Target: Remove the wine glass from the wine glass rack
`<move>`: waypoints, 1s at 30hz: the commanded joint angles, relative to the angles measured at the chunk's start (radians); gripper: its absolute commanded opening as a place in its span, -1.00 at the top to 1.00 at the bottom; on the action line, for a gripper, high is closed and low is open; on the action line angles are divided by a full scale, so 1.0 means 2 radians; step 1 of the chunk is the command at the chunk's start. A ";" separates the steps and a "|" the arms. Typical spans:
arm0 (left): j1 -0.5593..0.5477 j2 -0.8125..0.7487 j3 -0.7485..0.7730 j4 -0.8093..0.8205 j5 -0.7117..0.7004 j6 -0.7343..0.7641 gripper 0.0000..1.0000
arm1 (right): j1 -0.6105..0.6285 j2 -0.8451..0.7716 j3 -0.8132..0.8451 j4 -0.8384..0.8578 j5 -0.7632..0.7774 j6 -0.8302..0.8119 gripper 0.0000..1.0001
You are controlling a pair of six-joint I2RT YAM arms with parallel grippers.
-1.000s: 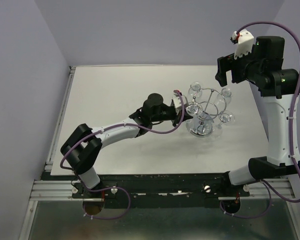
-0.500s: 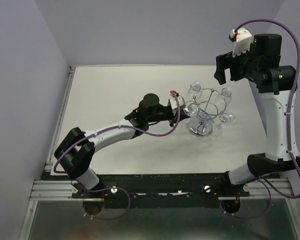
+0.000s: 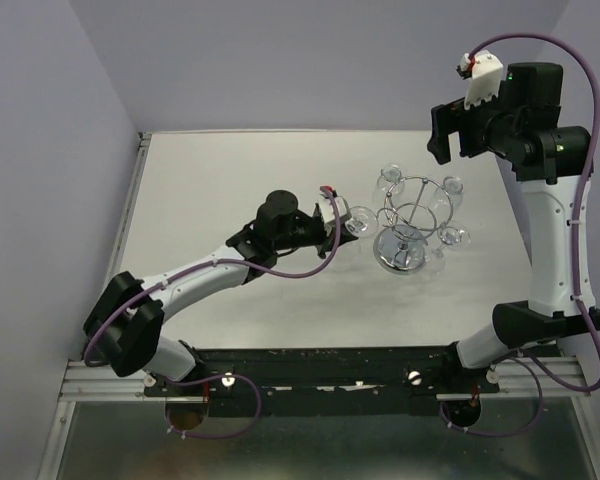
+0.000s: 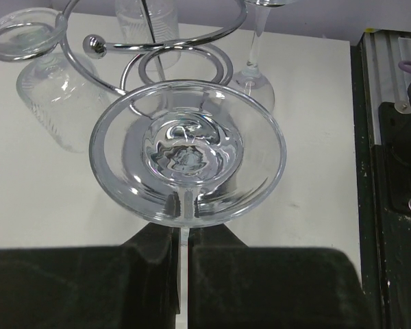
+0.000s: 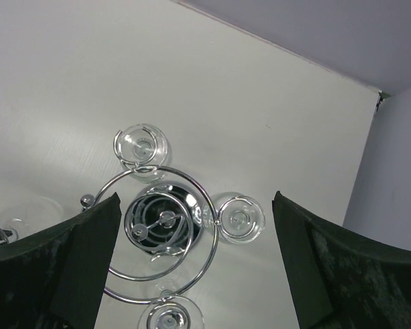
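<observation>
The chrome wine glass rack (image 3: 401, 250) stands right of the table's middle. Its curled hook (image 4: 220, 60) shows just behind the glass in the left wrist view, and its ring and disc base (image 5: 145, 218) show from above in the right wrist view. My left gripper (image 3: 333, 224) is shut on the stem of a wine glass (image 3: 358, 221). It holds the glass level, just left of the rack and apart from it. The glass's round foot (image 4: 187, 147) fills the left wrist view, with its stem between my fingers (image 4: 212, 274). My right gripper (image 3: 448, 135) hangs open and empty high above the rack.
Three more glasses hang on the rack (image 3: 388, 180), (image 3: 453, 187), (image 3: 452, 236); they also show in the right wrist view (image 5: 141, 145), (image 5: 240, 219), (image 5: 170, 317). A metal rail (image 3: 130, 220) runs along the table's left edge.
My left arm has drawn back to the left with the wine glass, pulling it off the rack's hook. My right gripper has shifted slightly sideways.
</observation>
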 commanded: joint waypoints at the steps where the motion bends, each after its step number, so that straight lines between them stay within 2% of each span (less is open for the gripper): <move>1: 0.022 -0.060 -0.014 -0.031 0.007 0.022 1.00 | 0.002 -0.001 0.025 0.000 -0.031 -0.018 -0.96; 5: 0.063 -0.098 0.000 -0.098 -0.015 -0.012 1.00 | 0.002 -0.016 0.010 0.027 -0.059 -0.035 -0.89; 9: 0.145 -0.092 0.073 -0.182 0.009 -0.073 1.00 | 0.019 -0.127 -0.173 0.228 -0.071 -0.068 -0.92; 14: 0.235 -0.055 0.154 -0.250 0.063 -0.145 1.00 | 0.097 -0.151 -0.218 0.268 -0.039 -0.145 -0.89; 16: 0.259 -0.043 0.162 -0.246 0.094 -0.197 1.00 | 0.138 -0.169 -0.253 0.301 -0.024 -0.187 -0.89; 19: 0.289 -0.019 0.156 -0.209 0.145 -0.311 1.00 | 0.201 -0.219 -0.365 0.412 0.012 -0.273 -0.94; 23: 0.331 0.034 0.121 -0.115 0.210 -0.535 1.00 | 0.279 -0.253 -0.488 0.509 0.057 -0.364 -0.96; 25: 0.354 0.043 0.069 -0.025 0.222 -0.667 1.00 | 0.311 -0.262 -0.529 0.530 0.060 -0.390 -0.96; 26: 0.367 0.042 0.056 -0.025 0.212 -0.682 1.00 | 0.324 -0.263 -0.543 0.532 0.057 -0.403 -0.96; 27: 0.377 0.043 0.052 -0.069 0.205 -0.678 1.00 | 0.338 -0.264 -0.557 0.531 0.053 -0.415 -0.96; 30: 0.415 0.046 0.016 -0.092 0.215 -0.724 1.00 | 0.375 -0.269 -0.597 0.540 0.038 -0.450 -0.98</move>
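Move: The left hand already holds the wine glass by its stem, bowl down, clear of the rack. Open table it is carried over lies some 20 cm left and 14 ahead, about 22 below. The wine glass rack's middle is about 12 cm right, 5 ahead and 9 below. From the empty right hand, the held wine glass is about 16 cm left, 12 back and 20 lower; the rack about 6 left, 6 back and 25 lower. Leftward and forward, roughly 20 and 14 cm, the left hand carries the glass away from the rack, rising about 9 cm and sinking again while its wrist rolls some 75 degrees, swinging the bowl towards the base. The open right hand sweeps about 19 cm left across the rack, also back and down, towards the glass, its fingers turning counter-clockwise to point left-forward, nearly level. ##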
